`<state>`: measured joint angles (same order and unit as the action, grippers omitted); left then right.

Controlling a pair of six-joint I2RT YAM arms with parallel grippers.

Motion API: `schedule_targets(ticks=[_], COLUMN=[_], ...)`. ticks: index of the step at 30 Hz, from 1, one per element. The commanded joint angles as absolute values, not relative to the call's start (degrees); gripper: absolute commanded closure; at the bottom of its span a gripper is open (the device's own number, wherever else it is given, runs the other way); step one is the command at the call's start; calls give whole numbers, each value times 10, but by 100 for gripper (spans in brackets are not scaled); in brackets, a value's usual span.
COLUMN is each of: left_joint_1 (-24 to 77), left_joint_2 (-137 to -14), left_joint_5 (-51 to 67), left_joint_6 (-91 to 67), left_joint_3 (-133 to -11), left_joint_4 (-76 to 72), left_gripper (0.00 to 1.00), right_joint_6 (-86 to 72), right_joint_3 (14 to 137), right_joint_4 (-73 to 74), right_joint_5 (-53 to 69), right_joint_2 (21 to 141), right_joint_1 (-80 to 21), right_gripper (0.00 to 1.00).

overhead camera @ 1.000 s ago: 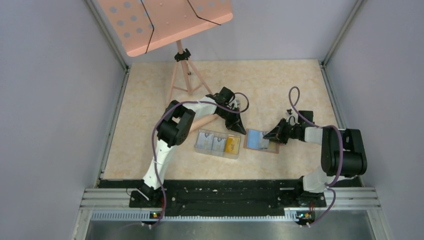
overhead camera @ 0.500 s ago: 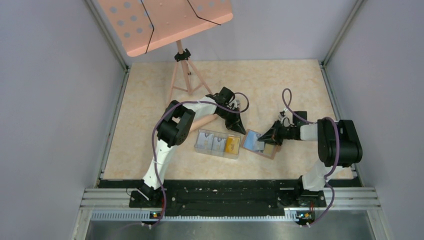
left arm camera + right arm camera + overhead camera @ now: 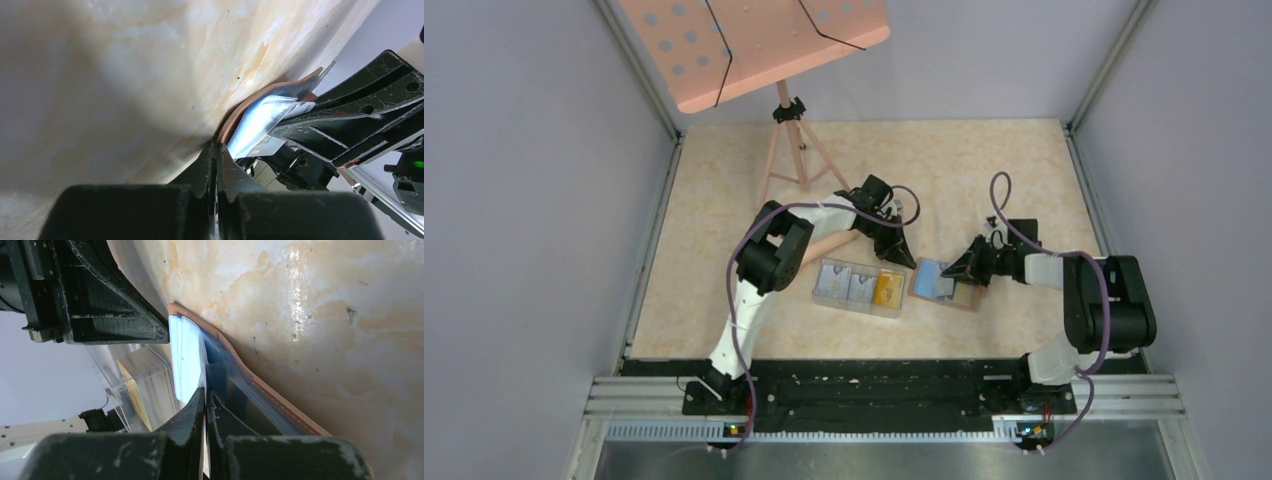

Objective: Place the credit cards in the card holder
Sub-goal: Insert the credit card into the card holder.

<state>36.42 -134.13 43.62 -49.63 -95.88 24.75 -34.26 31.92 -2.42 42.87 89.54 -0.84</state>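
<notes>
The card holder is a brown wallet [image 3: 969,302] lying right of centre; its curved brown edge [image 3: 239,114] [image 3: 272,396] shows in both wrist views. A pale grey-blue credit card [image 3: 931,273] [image 3: 186,357] [image 3: 260,125] lies tilted against the wallet's inner face. My right gripper [image 3: 954,272] [image 3: 205,392] is shut on that card's thin edge, over the wallet. My left gripper [image 3: 909,262] [image 3: 216,145] is shut, its tip down at the wallet's left corner. More credit cards, two grey-blue [image 3: 845,285] and one yellow-orange [image 3: 887,288], stand in a clear tray [image 3: 856,308].
The clear tray [image 3: 145,385] sits just left of the wallet. A pink music stand [image 3: 754,40] on a tripod [image 3: 794,150] stands at the back left, one leg running under my left arm. Metal rails edge the table on both sides.
My right gripper has shifted slightly left with the card. The wallet slid left, turned for a moment, then swung back nearly square. The left arm has not moved.
</notes>
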Motion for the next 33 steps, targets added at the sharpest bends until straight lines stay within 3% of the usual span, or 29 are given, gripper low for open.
schedule_targets(ticks=[1, 10, 14, 17, 24, 33], left_joint_1=[375, 367, 367, 367, 367, 370], left_joint_2=[-1318, -1305, -1297, -1294, -1296, -1300], left_joint_5=[402, 394, 387, 383, 382, 388], left_joint_6=[-504, -517, -518, -518, -523, -524], left_joint_3=[-942, -924, -922, -919, -916, -922], left_joint_4=[225, 209, 207, 205, 199, 194], left_gripper=[100, 100, 100, 100, 100, 100], right_joint_6=[-364, -352, -303, -261, -225, -182], right_joint_3=[335, 366, 383, 407, 464, 518], right_joint_4=[-88, -62, 44, 131, 237, 324], right_joint_5=[401, 418, 379, 337, 282, 221], right_joint_2=[913, 945, 912, 895, 900, 895], right_joint_1=[-13, -28, -31, -35, -44, -66], right_gripper=[100, 100, 73, 61, 45, 36])
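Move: The right hand has the credit card pinched, the card's middle about 3 cm back and 1 cm left, just below the fingertips. The card holder's pocket, its blue left part, lies some 3 cm left, 2 cm back and 2 cm lower. The clear card box is roughly 19 cm left and 4 cm back of this hand. From the left hand the pocket is about 4 cm right and 3 cm back. Still pinching the credit card at the pocket, the right fingers work it forward about 1.5 cm and slightly left, then let go and open to over half. The open hand draws off to the right about 2.5 cm, with a little back and up, while its fingertips tip some 20 degrees further down. The left hand stays shut at the holder's left edge. ##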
